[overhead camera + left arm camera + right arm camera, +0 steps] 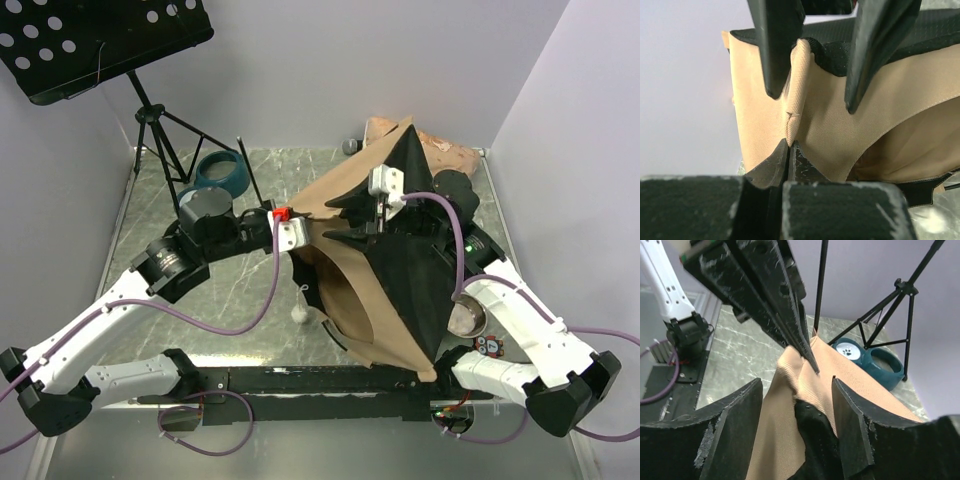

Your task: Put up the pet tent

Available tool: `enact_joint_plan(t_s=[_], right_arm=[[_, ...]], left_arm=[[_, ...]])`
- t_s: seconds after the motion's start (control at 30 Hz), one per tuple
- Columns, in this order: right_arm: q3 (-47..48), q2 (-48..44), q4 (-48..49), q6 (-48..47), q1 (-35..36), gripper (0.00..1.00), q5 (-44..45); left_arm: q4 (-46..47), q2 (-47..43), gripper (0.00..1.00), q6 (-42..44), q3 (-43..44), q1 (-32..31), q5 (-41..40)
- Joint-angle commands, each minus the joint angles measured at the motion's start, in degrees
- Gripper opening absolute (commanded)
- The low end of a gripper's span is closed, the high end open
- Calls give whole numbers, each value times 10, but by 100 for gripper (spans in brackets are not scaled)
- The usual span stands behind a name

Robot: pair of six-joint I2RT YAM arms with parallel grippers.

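The pet tent (375, 290) lies partly collapsed at the table's middle right, tan fabric with a black base panel (410, 270) facing up. My left gripper (298, 236) is shut on a fold of the tan edge (792, 115), its jaws pinched together at the fold's lower end (789, 145). My right gripper (336, 218) is open, its two fingers (740, 425) standing on either side of the same tan-and-black corner (810, 425) without pressing it. A thin black pole (820, 290) rises behind the fabric. A white pom-pom (300, 314) hangs by the doorway.
A blue double pet bowl (222, 172) sits at the back left beside a music stand's tripod (160, 130). A pinkish plush cushion (445, 152) lies at the back right. A metal bowl (466, 321) sits under my right arm.
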Motion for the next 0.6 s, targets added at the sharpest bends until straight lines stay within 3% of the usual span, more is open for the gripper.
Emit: enact_joint_plan(t_s=[0.0, 0.1, 0.2, 0.43, 0.57], right_arm=[[-5, -2, -8, -62, 12, 62, 4], [-7, 2, -13, -77, 14, 61, 14], [-8, 4, 3, -64, 15, 51, 18], [1, 8, 30, -24, 15, 0, 24], [21, 21, 23, 25, 14, 0, 45]], left_arm=[[17, -6, 1, -17, 35, 6, 25], [9, -5, 1, -17, 37, 7, 34], [7, -4, 1, -17, 39, 6, 38], [13, 5, 3, -42, 49, 8, 26], [81, -18, 42, -66, 24, 8, -4]])
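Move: The tan folded edge of the pet tent is already pinched at the left fingertips, right at that hand's point. From the right hand, whose open fingers straddle the fold, it lies about 2 cm to the left, 1 cm ahead and 1 cm lower. The tent's opening is roughly 11 cm back from the right hand, level sideways and 13 cm below; the white ball hangs about 12 cm back, 2 cm left and 25 cm below the left hand. The tan fold changes hands: the right gripper, pointing left, eases about 1 cm forward and 1 cm down around it and shuts almost fully, pinching it just beside the left fingertips. The left hand holds the fold nearly still meanwhile, and only once the right has closed do its fingers open, to roughly a third. ##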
